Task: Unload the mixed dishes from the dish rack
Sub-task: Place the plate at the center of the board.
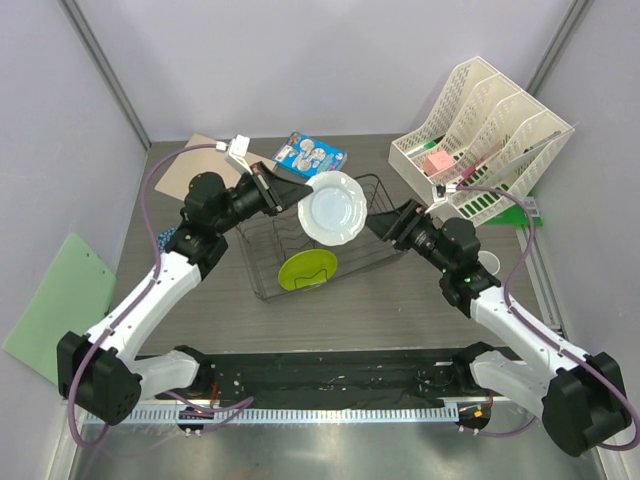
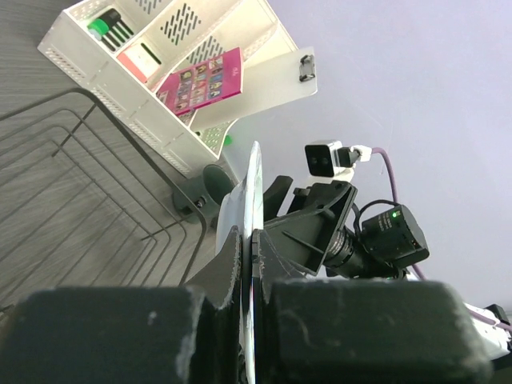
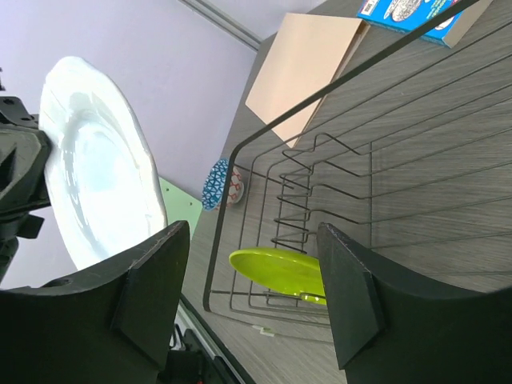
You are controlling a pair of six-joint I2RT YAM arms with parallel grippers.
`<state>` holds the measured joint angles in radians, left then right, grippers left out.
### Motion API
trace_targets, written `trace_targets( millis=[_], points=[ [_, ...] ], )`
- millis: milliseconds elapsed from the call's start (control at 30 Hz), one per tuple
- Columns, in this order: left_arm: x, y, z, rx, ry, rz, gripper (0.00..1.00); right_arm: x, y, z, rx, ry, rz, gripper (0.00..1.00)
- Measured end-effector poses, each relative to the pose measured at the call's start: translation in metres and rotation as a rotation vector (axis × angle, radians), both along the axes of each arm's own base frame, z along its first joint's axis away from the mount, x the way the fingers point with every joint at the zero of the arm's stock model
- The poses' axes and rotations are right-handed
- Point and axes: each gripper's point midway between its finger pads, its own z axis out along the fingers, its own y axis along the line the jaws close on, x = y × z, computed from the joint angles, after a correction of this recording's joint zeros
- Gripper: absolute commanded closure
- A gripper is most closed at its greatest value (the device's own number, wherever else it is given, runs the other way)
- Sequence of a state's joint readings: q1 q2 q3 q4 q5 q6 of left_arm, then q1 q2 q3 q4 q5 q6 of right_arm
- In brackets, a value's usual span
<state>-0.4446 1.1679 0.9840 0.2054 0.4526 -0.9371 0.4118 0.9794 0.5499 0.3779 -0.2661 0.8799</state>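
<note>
My left gripper (image 1: pixel 297 192) is shut on the rim of the white round plate (image 1: pixel 333 208) and holds it upright above the dish rack (image 1: pixel 372 190). In the left wrist view the plate (image 2: pixel 254 180) is edge-on between my shut fingers (image 2: pixel 228 260). The lime-green plate (image 1: pixel 307 268) leans in the rack's near end. My right gripper (image 1: pixel 385 225) is open and empty beside the rack's right side, facing the white plate (image 3: pixel 96 176), the green plate (image 3: pixel 276 272) and the rack (image 3: pixel 264 132). A blue patterned bowl (image 3: pixel 224 182) sits on the table to the left of the rack. The mug is on the table to the right of the rack, and the pink cup is out of view.
A blue snack packet (image 1: pixel 310 153) lies behind the rack. A white slotted file organiser (image 1: pixel 480 140) stands at the back right. A tan board (image 1: pixel 195 165) lies at the back left and a green clipboard (image 1: pixel 55 300) at the left. A small pale cup-like thing (image 1: pixel 488 264) sits by my right arm.
</note>
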Motion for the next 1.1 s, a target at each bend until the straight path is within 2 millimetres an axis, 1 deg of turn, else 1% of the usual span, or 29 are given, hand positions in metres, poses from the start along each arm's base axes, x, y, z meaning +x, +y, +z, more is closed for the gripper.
trace_targets(
  millis=[100,233,367,500,600,700,800,867,967,1100],
  points=[
    [-0.001,-0.001,0.000,-0.003,-0.001,-0.007,1.00,-0.001,-0.005,0.005,0.017,-0.014,-0.016,0.30],
    [-0.001,-0.001,0.000,-0.005,-0.005,-0.011,1.00,-0.002,-0.018,0.015,0.015,-0.038,-0.079,0.31],
    [-0.002,-0.001,0.001,-0.012,-0.010,-0.014,1.00,-0.003,-0.028,0.017,-0.001,-0.047,-0.129,0.30],
    [-0.003,-0.002,0.004,-0.034,-0.009,-0.020,1.00,-0.006,-0.026,0.022,0.030,-0.067,-0.108,0.28],
    [-0.003,-0.003,0.004,-0.054,-0.005,-0.022,1.00,-0.011,-0.022,0.029,0.149,-0.106,-0.047,0.28],
    [-0.003,-0.003,0.002,-0.060,0.001,-0.024,1.00,-0.006,-0.024,0.025,0.264,-0.089,-0.006,0.28],
    [-0.004,-0.003,0.000,-0.065,0.014,-0.025,1.00,0.002,-0.024,0.016,0.378,-0.030,0.034,0.29],
    [-0.004,-0.003,-0.002,-0.066,0.018,-0.026,1.00,0.003,-0.020,0.016,0.427,-0.007,0.071,0.29],
    [-0.004,-0.003,-0.005,-0.064,0.023,-0.026,1.00,-0.004,-0.015,0.025,0.471,-0.009,0.129,0.29],
    [-0.005,-0.003,-0.007,-0.064,0.024,-0.030,1.00,-0.014,-0.012,0.048,0.491,-0.079,0.197,0.29]
  ],
)
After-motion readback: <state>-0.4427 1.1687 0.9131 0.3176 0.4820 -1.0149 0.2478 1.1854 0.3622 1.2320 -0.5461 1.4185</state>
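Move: The white plate, held nearly flat in the left fingers by its rim, has its middle roughly 3 cm ahead, 9 cm to the left and 9 cm above the open right hand. From that right hand, the green plate is about 18 cm left, 3 cm ahead and 17 cm down, with the dish rack's middle some 11 cm ahead, 16 cm left and 21 cm down. From the left hand, the white plate's middle is about 5 cm right, 3 cm back and 1 cm down. The empty right hand works its way up towards the level of the white plate, about 5 cm in all and unevenly: it first swings some 3 cm to its right while rising, then eases partly back left, dips a little and climbs again, ending slightly drawn back. Meanwhile it rolls nearly 30 degrees, left side up, and turns a bit counter-clockwise so the open fingers face the plate's free rim, still short of it, while the left hand keeps its pinch and holds the plate almost still. ##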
